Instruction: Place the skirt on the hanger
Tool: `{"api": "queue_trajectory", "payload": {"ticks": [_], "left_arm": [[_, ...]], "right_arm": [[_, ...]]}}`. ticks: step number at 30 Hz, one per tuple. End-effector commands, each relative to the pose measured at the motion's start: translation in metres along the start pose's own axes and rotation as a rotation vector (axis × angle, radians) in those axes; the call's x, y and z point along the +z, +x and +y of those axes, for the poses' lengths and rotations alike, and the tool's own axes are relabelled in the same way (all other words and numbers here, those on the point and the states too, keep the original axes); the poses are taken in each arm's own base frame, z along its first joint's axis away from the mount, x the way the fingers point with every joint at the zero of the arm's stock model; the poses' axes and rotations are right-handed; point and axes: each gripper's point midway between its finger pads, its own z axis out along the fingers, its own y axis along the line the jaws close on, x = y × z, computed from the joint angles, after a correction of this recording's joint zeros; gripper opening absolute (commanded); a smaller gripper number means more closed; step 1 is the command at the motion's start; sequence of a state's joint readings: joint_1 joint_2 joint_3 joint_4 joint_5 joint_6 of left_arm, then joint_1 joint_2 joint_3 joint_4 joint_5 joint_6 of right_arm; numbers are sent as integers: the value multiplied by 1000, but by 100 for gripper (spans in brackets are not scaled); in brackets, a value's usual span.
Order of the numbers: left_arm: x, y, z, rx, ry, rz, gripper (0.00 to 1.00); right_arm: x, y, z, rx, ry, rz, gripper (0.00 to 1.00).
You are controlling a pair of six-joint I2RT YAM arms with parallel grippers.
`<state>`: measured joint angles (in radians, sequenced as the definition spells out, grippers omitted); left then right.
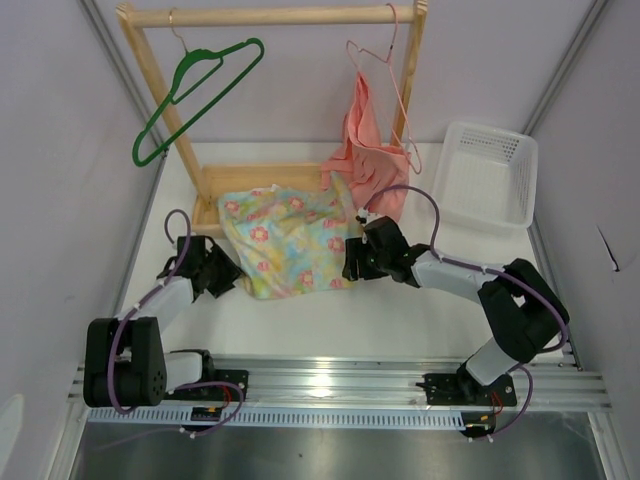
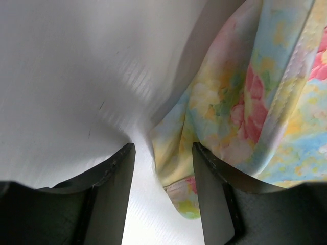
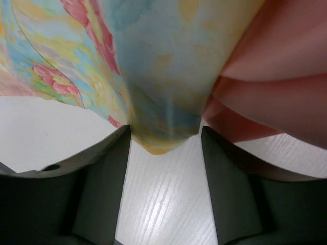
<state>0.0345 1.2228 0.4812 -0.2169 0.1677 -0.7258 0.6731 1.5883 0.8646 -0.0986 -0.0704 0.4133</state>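
Note:
The flowered skirt (image 1: 285,240) lies spread flat on the table in front of the rack. The dark green hanger (image 1: 195,95) hangs tilted from the wooden rail at the upper left, apart from both arms. At the skirt's left edge, my left gripper (image 1: 232,272) is open. In the left wrist view a corner of the skirt (image 2: 184,168) lies between the fingers (image 2: 115,189), close to the right one. My right gripper (image 1: 352,262) is open at the skirt's right edge. A skirt corner (image 3: 163,117) reaches between its fingertips (image 3: 110,168).
A salmon-pink garment (image 1: 365,150) hangs on a thin pink wire hanger (image 1: 385,70) at the rack's right end; its hem (image 3: 276,76) lies beside my right gripper. The wooden rack (image 1: 270,15) has a base (image 1: 255,178) behind the skirt. A white basket (image 1: 488,178) stands at the right.

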Motion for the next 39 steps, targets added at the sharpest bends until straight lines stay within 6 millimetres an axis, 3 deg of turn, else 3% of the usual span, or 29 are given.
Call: {"api": "queue_trajectory", "payload": {"ticks": [1,3,4,8,12,19,22,23,24,29,39], "left_arm": [[2,-9,-9,8,45,-44,54],[1,-13,-13,12,67,-67,54],[2,-12,-12,11,67,-69,53],[2,-10,-13,6,85,-78,51],[0,-6,-15,2,113,-89,49],[-2,12,-30,28,211,-78,49],[0,24,-35,30,255,-65,50],[-2,24,-45,42,312,-72,50],[-1,33,-41,31,322,-54,50],[3,39,-44,40,361,-46,50],[13,46,-41,57,311,-3,32]], "right_arm": [[0,-17,16,-24,-64,-70,55],[-5,-21,20,-21,-73,-81,44],[-8,-22,22,-21,-74,-82,28],[-37,-43,36,-6,-116,-116,0],[-84,-91,67,19,-215,-160,0],[-117,-144,90,66,-302,-202,0],[-116,-156,93,72,-307,-196,0],[-116,-156,94,73,-317,-184,0],[-116,-158,95,75,-322,-183,0],[-118,-172,102,77,-344,-195,0],[-121,-180,109,84,-365,-207,0]]}}
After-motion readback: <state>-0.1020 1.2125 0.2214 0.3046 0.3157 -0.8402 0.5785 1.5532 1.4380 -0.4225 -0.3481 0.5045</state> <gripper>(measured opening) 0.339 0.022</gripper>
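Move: The floral skirt's near right corner lies practically between the right fingertips, barely 1 cm below them; the skirt's middle is about 6 cm ahead and 14 cm left of that hand. The pink garment's lower part hangs some 13 cm ahead of the right hand and 8 cm to its right. From the left hand, the skirt's near left corner is about 4 cm right, 2 cm back and 2 cm lower. The skirt's near right corner is pinched as the right fingers shut fully on it, then carried quickly up about 20 cm, drifting a little forward and left, the hand rolling its left side up some 20 degrees. Low over the table, the left hand follows the skirt's left corner about 6 cm to the right, its fingertips swinging upward, and partly narrows its still open fingers. ##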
